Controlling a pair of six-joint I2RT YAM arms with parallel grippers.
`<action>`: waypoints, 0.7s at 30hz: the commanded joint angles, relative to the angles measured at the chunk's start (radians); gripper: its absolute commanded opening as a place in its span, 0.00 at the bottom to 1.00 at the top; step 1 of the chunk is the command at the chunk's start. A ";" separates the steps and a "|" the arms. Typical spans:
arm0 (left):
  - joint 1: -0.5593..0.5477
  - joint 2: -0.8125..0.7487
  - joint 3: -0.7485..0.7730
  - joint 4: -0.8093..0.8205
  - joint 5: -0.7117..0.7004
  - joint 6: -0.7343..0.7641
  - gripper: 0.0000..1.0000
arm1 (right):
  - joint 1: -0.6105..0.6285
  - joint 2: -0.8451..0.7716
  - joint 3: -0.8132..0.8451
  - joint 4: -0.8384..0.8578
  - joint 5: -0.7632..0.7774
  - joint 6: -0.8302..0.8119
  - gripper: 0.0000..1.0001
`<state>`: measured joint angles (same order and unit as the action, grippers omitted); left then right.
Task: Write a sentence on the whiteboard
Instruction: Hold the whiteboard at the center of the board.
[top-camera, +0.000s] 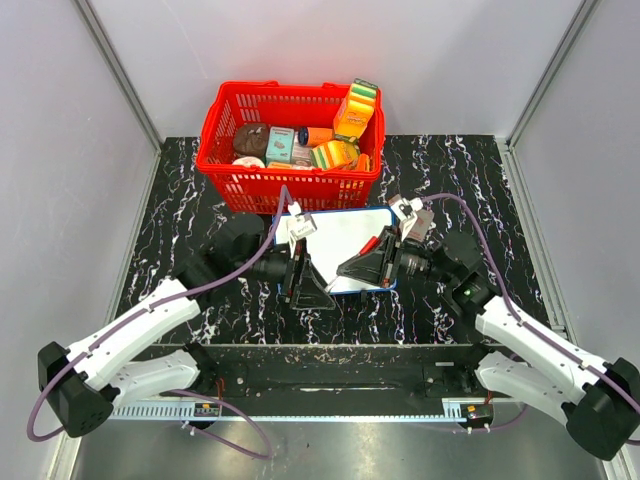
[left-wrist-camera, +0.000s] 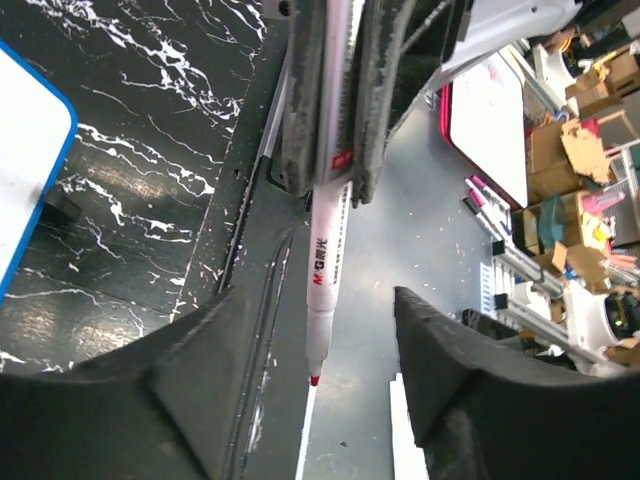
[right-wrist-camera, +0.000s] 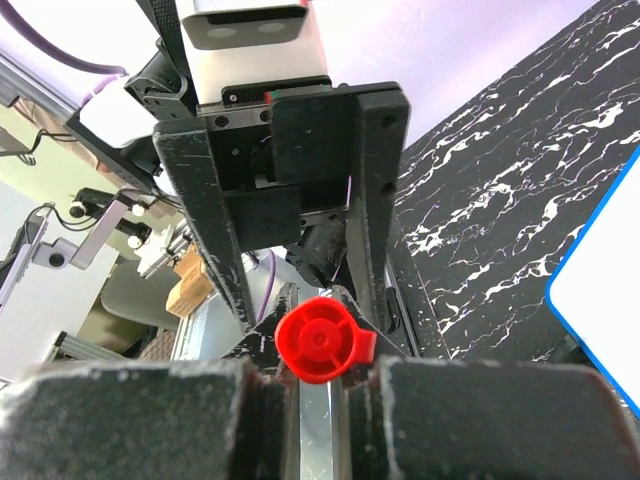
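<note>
The whiteboard (top-camera: 345, 228) lies flat on the black marble table, white with a thin blue frame. No red sentence shows on its visible face. My right gripper (top-camera: 366, 266) hovers over the board, shut on a white marker (left-wrist-camera: 326, 255). The marker's bare red tip points between the fingers of my left gripper (left-wrist-camera: 315, 300). Those fingers stand wide apart and touch nothing. In the right wrist view, the right gripper (right-wrist-camera: 320, 372) clamps the marker, and the red cap (right-wrist-camera: 316, 340) shows end-on. My left gripper (top-camera: 308, 282) faces it closely. A board corner shows in the left wrist view (left-wrist-camera: 25, 150) and the right wrist view (right-wrist-camera: 605, 300).
A red plastic basket (top-camera: 213, 125) full of grocery items stands just behind the board. Grey walls close in the table on the left, right and back. The arms' bases and a cable rail run along the near edge.
</note>
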<state>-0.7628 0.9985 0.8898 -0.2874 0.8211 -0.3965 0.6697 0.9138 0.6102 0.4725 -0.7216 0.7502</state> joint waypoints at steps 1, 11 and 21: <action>0.003 -0.023 0.006 0.036 -0.060 -0.005 0.79 | 0.008 -0.033 0.006 -0.026 0.051 -0.041 0.00; 0.031 -0.110 -0.005 -0.059 -0.355 -0.033 0.99 | 0.008 -0.164 0.014 -0.360 0.387 -0.175 0.00; 0.203 -0.144 -0.170 -0.027 -0.393 -0.113 0.99 | 0.008 -0.268 0.034 -0.560 0.697 -0.318 0.00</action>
<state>-0.6273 0.8585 0.7700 -0.3466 0.4664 -0.4637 0.6735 0.6491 0.6102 0.0025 -0.1841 0.5140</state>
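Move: The left hand, partly open around the tip end of the marker, has the whiteboard's middle about 16 cm ahead, 2 cm to its right and some 17 cm below. The marker's middle is roughly 4 cm ahead, 4 cm right and 3 cm above it; the red basket stands beyond the board, about 36 cm ahead, 8 cm left and 9 cm below. From the right hand, which holds the marker, the board's middle is some 12 cm ahead, 1 cm left and 21 cm below. The left hand spreads its fingers from half to fully open and backs off the marker's tip end, going about 7 cm forward and 5 cm left towards the near-left part of the whiteboard, turning some 30 degrees counter-clockwise and, after a near-level start, sinking about 4 cm at the end. Meanwhile the right hand keeps its grip on the marker and draws it away, roughly 7 cm to the right and 5 cm forward with a 3 cm drop, swinging about 30 degrees clockwise above the board's near-right part. ##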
